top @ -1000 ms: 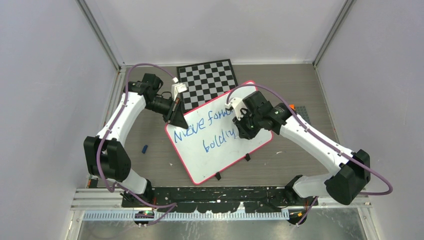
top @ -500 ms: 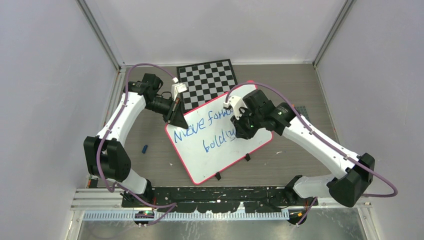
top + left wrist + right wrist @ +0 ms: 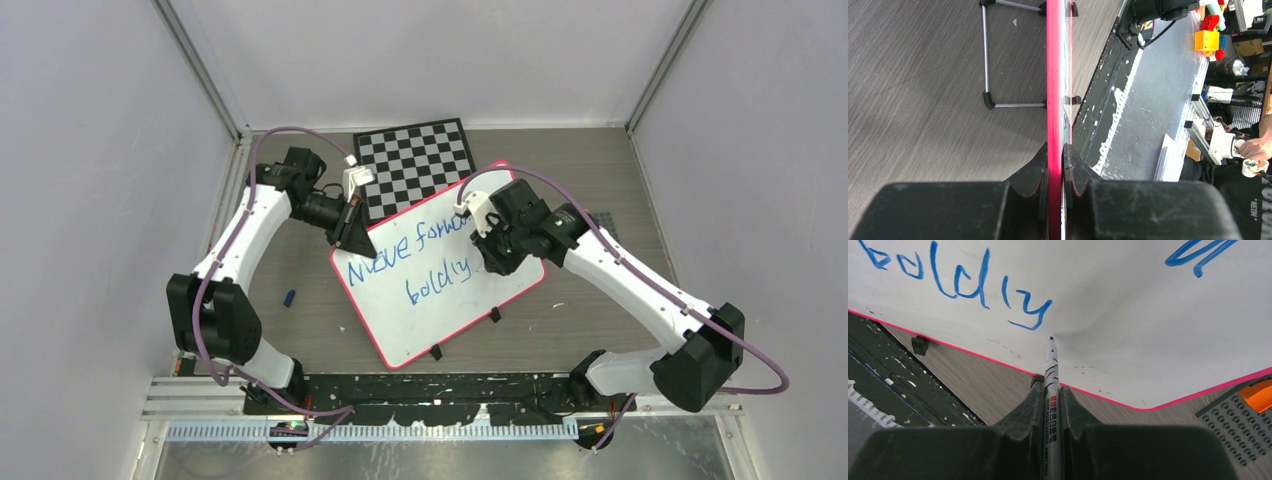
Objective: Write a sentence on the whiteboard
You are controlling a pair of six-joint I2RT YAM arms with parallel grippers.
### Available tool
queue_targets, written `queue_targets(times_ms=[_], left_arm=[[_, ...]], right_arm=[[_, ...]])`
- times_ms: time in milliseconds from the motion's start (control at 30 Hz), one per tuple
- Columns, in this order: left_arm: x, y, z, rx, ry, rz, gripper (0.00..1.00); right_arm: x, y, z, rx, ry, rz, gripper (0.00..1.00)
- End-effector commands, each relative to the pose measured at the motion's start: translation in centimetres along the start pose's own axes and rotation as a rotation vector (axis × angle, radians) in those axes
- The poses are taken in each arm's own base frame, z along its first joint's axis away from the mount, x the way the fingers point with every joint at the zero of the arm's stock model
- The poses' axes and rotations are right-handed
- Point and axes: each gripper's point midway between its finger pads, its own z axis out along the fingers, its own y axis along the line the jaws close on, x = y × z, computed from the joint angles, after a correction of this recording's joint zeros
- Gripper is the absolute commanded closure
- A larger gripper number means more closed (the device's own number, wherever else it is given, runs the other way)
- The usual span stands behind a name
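Note:
The whiteboard (image 3: 440, 325), white with a pink rim, stands tilted on the table. The sentence (image 3: 400, 252) is in blue, with "boldly" (image 3: 958, 287) on its lower line; my right arm hides the end of the upper line. My left gripper (image 3: 1055, 155) is shut on the whiteboard's pink rim (image 3: 1053, 75) at its left corner. My right gripper (image 3: 1052, 390) is shut on a whiteboard marker (image 3: 1051, 367). The marker's dark tip sits at the board surface just right of the "y". From above, the right gripper (image 3: 490, 262) hovers over the board's right part.
A black-and-white checkered board (image 3: 415, 160) lies behind the whiteboard. A small blue cap (image 3: 290, 297) rests on the table left of it. A grey studded plate (image 3: 1238, 420) with an orange block (image 3: 1260, 392) lies by the board's right corner. Wire stand legs (image 3: 990, 100) prop the board.
My right gripper with the marker dipped left over the "y", then shifted back to the right, uncovering the word's end. The left arm and the board stayed still.

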Motion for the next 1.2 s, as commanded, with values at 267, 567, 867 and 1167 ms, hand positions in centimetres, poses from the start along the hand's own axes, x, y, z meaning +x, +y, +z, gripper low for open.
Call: queue_targets(times_ms=[267,567,867,1167], left_arm=[[0.5,2.1,0.0,-0.11,0.024,0.127,1.0],[-0.5,1.7,-0.9,-0.145,0.018,0.132,0.67],[-3.8,0.0,-4.0,-0.224,-0.066,0.175,0.37],[-8.7,1.5,-14.1,-0.461,-0.321,0.125,0.09]], right_arm=[[-1.2,-0.4,-0.4,0.011,-0.018,-0.013,1.0],[-4.8,1.8,-4.8,-0.095,-0.139,-0.011,1.0],[-8.8,-0.8,-7.0,-0.05,-0.251,0.124,1.0],[-11.6,-5.4,-8.8,-0.09,-0.381,0.32,1.0]])
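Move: The bare spot for the full stop, just right of the y in "boldly", is some 3 cm ahead of the marker-holding right hand, 3 cm to its left and 8 cm below. The y lies about 4 cm ahead and 5 cm left; the black clip is about 2 cm back, level sideways, 14 cm down. "forward" is centred some 8 cm ahead and 8 cm left, near hand height. From the left hand, pinching the board's upper-left edge, that spot is about 19 cm right, 2 cm ahead and 11 cm lower. Down about 2 cm goes the right hand, bringing the marker to the whiteboard beside "boldly", then it climbs some 12 cm off the face and swings forward over the end of "forward", tilting some 20 degrees with its left side rising, marker still gripped. The left hand first keeps its pinch, then opens wide, comes free of the board's edge and backs off upward, forward and left. ##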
